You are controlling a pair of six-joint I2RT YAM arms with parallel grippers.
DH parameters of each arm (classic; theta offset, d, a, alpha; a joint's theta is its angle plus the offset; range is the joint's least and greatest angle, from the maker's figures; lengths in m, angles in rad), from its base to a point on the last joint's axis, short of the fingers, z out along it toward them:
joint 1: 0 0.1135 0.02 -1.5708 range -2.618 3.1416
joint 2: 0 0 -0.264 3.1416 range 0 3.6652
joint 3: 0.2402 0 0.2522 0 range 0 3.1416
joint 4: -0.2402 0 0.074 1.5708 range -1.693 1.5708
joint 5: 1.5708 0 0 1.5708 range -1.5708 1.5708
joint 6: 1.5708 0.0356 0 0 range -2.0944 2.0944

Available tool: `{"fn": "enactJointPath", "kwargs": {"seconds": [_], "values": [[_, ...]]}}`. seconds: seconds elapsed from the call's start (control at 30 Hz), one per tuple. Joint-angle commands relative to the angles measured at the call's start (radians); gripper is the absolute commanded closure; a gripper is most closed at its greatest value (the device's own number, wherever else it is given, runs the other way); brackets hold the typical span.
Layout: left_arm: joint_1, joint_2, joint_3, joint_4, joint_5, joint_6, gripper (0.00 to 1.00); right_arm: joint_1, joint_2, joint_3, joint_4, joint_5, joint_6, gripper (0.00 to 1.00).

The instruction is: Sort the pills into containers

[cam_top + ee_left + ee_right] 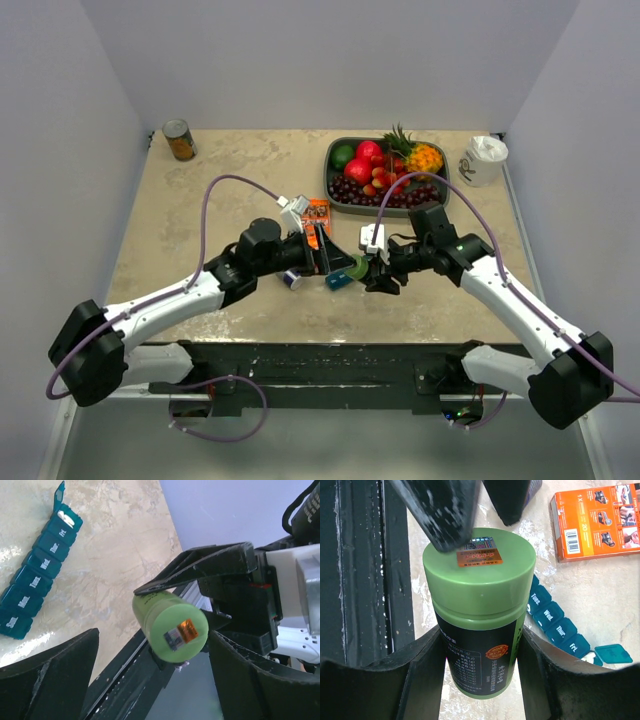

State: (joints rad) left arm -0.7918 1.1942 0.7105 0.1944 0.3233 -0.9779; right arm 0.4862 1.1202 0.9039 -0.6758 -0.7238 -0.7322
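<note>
My right gripper (480, 635) is shut on the dark-labelled body of a green pill bottle (480, 625), which has a green cap (175, 627). My left gripper (153, 642) is open, its fingers (440, 510) standing on either side of the cap with gaps showing. Both meet near the table's front middle, where the bottle (357, 268) hangs tilted. The containers, a teal strip of day-marked compartments (37, 580), lie on the table below (555, 622). The end compartment's lid (612, 653) stands open with a white pill (65, 516) inside; the other lids are shut.
An orange box (317, 215) lies just behind the grippers. A grey fruit tray (330, 175) sits at the back right, with a white cup (484, 160) beside it. A can (180, 140) stands at the back left. The table's front edge is in front of the bottle.
</note>
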Motion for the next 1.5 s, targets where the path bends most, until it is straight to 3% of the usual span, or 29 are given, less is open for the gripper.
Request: {"fn": "enactJointPath", "kwargs": {"seconds": [0.0, 0.27, 0.4, 0.73, 0.83, 0.93, 0.97, 1.03, 1.13, 1.27, 1.33, 1.37, 1.43, 1.47], "values": [[-0.029, 0.050, 0.099, -0.036, -0.069, -0.005, 0.09, 0.002, -0.020, -0.003, 0.047, -0.008, 0.010, 0.99], [-0.063, 0.123, 0.193, -0.102, -0.098, 0.030, 0.19, 0.003, -0.017, 0.000, 0.050, -0.008, 0.017, 0.99], [-0.083, 0.153, 0.239, -0.167, -0.110, 0.079, 0.36, 0.002, -0.017, 0.001, 0.051, -0.002, 0.024, 0.99], [-0.098, 0.176, 0.279, -0.300, -0.070, 0.191, 0.36, 0.002, 0.001, 0.010, 0.056, -0.006, 0.045, 1.00], [-0.098, 0.176, 0.274, -0.300, -0.034, 0.225, 0.48, 0.000, 0.007, 0.012, 0.059, -0.017, 0.051, 1.00], [-0.098, 0.179, 0.261, -0.256, 0.029, 0.275, 0.76, 0.000, 0.016, 0.015, 0.048, -0.042, 0.050, 1.00], [-0.098, 0.179, 0.256, -0.244, 0.052, 0.327, 0.93, 0.002, 0.020, 0.016, 0.044, -0.055, 0.047, 1.00], [-0.096, 0.173, 0.235, -0.175, 0.159, 0.404, 1.00, 0.000, 0.026, 0.018, 0.032, -0.103, 0.045, 1.00], [-0.096, 0.159, 0.231, -0.188, 0.320, 0.657, 1.00, -0.001, 0.039, 0.016, 0.019, -0.199, 0.048, 1.00], [-0.099, 0.124, 0.198, -0.328, 0.464, 1.213, 1.00, -0.001, 0.082, 0.023, -0.043, -0.365, -0.012, 1.00], [-0.103, 0.081, 0.135, -0.291, 0.342, 1.286, 0.77, -0.001, 0.122, 0.046, -0.117, -0.407, -0.083, 1.00], [-0.101, 0.068, 0.126, -0.268, 0.297, 1.292, 0.59, -0.003, 0.131, 0.053, -0.134, -0.405, -0.094, 1.00], [-0.101, 0.012, 0.075, -0.108, 0.223, 1.241, 0.44, -0.001, 0.138, 0.053, -0.142, -0.391, -0.101, 1.00], [-0.100, -0.014, 0.051, -0.043, 0.197, 1.158, 0.06, -0.003, 0.135, 0.049, -0.136, -0.381, -0.098, 1.00]]}}
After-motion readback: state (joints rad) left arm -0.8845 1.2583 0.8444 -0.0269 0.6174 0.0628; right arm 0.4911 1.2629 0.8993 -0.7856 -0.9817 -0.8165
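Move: The green cap of the bottle gripped in the right hand lies about 4 cm to the left gripper's right and 1 cm ahead, nearly level. From the right hand point the cap is some 4 cm left and 2 cm higher. Well below the left gripper, roughly 17 cm down, the teal pillbox lies 5 cm ahead and 5 cm right, the white-blue bottle 3 cm ahead and 10 cm left, the orange box 13 cm ahead and 5 cm left. Bring the left gripper about 4 cm right over the green cap, close its open fingers until they pinch the rim, then roll that wrist some 55 degrees clockwise, viewed from the left hand towards the cap. Keep the right grip on the bottle body, counter-turning slightly, while both hands draw back 4–5 cm towards the base and sink 2 cm. ##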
